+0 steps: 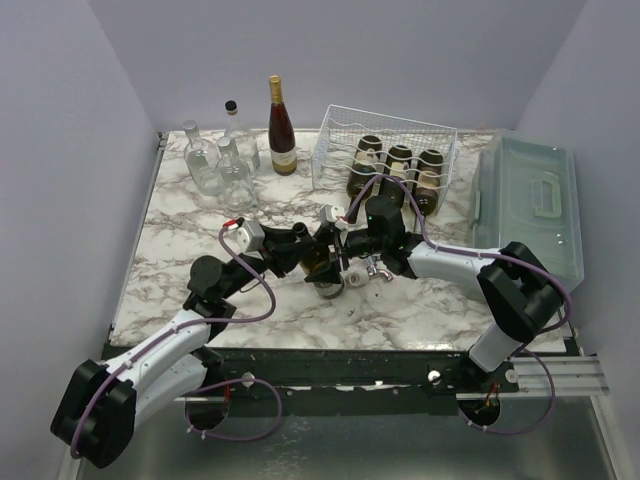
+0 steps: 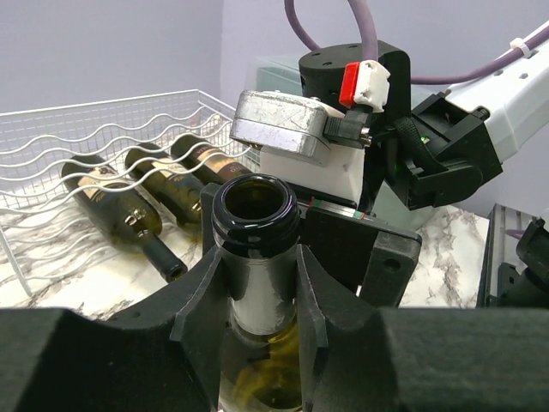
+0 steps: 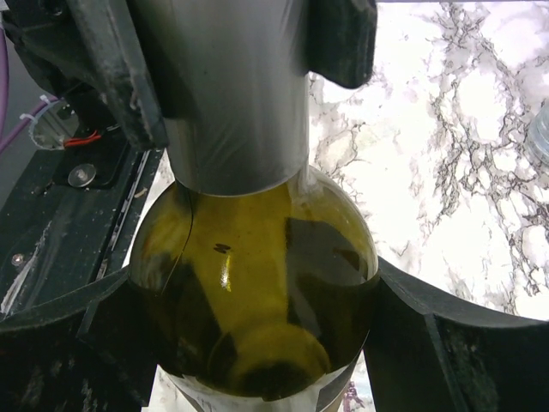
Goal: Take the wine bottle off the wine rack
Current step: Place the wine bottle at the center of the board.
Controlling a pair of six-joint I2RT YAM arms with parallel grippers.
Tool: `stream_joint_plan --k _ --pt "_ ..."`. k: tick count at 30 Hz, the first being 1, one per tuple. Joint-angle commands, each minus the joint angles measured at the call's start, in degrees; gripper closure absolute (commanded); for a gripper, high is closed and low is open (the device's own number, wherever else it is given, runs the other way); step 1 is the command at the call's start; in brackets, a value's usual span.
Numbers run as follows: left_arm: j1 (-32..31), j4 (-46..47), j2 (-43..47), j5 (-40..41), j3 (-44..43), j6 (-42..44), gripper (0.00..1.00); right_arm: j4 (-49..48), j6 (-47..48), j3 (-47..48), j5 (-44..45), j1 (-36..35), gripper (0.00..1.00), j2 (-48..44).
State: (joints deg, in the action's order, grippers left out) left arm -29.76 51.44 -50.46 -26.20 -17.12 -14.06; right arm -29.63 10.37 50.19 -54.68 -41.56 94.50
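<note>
A dark green wine bottle [image 1: 326, 272] is held near the middle of the marble table, away from the white wire wine rack [image 1: 335, 150]. My left gripper [image 1: 316, 252] is shut on its grey-foiled neck [image 2: 257, 266], just below the open mouth. In the right wrist view the right gripper [image 3: 253, 343] clasps the bottle's wide body [image 3: 257, 275], a finger against each side. The two grippers meet at the bottle, and the right gripper [image 1: 347, 268] stands on the rack side. Three more bottles [image 1: 398, 172] lie in the wine rack [image 2: 86, 137].
Several clear glass bottles [image 1: 215, 165] and an upright red wine bottle [image 1: 282, 125] stand at the back left. A translucent lidded bin [image 1: 530, 205] lies along the right edge. The right arm's wrist housing [image 2: 296, 129] sits close behind the bottle.
</note>
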Motion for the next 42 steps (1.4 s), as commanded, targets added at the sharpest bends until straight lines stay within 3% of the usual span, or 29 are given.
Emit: stream_joint_plan --k 1,4,6,9,11,13,14,15,29,42 --pt "-0.12 1.98 -1.59 -3.15 -2.06 -1.1 0.86 -4.83 -0.95 0.12 -2.64 0.24 1.0 -2.51" --pt "-0.17 2.04 -2.1 -3.51 -2.71 -2.13 1.0 -4.74 -1.06 0.1 -2.46 0.17 0.93 -2.54" --pt "-0.12 2.0 -2.06 -3.17 -3.08 -2.92 1.0 -4.71 -1.37 0.14 -2.51 0.38 0.79 -2.56" --pt "-0.12 1.91 -1.59 -2.09 -3.32 -3.52 1.0 -5.65 -2.84 -0.28 -1.92 0.63 0.54 -2.65" --pt "-0.05 1.27 -1.36 -1.69 -3.78 -3.43 1.0 -5.49 -3.8 -0.09 -1.94 0.77 0.43 -2.78" --pt "-0.04 0.13 -1.16 -1.5 -4.38 -3.15 1.0 -4.4 -4.73 0.66 -1.83 0.96 0.24 -2.83" --pt "-0.04 -0.59 -1.01 -1.38 -4.78 -2.89 1.0 -3.43 -4.75 1.27 -1.89 1.05 0.09 -2.87" --pt "-0.04 -1.2 -0.9 -1.2 -5.08 -2.61 1.0 -2.65 -4.7 1.66 -1.99 1.17 0.01 -2.98" --pt "3.83 -14.51 7.07 3.55 -8.74 4.13 1.0 0.47 -4.58 2.96 -5.85 5.93 0.01 -7.57" --pt "15.2 -26.77 12.26 11.83 -14.56 13.26 1.0 -2.76 -6.93 1.24 -7.24 9.48 0.01 -10.9"
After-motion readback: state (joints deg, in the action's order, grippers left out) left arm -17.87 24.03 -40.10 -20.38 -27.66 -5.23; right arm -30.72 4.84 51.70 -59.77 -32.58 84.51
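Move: Both hands already hold the wine bottle: the left pinches its neck, with the bottle's middle about 12 cm below and 2 cm to the right; the right is around its body, middle roughly level with the pads. From the left hand, the square clear bottle stands some 21 cm ahead and 21 cm left, the red bottle about 31 ahead and 10 left. The faucet lies roughly 14 cm right of the right hand, 2 ahead and 15 below. Nearly still at first, the left hand keeps its pinch on the neck while the right opens wide, lets go of the body and backs off upwards about 8 cm, drifting right and somewhat forward. The left hand then carries the bottle left, forward and slightly up towards the standing clear bottles, some 9 cm, speeding up and turning about 20 degrees counter-clockwise. ##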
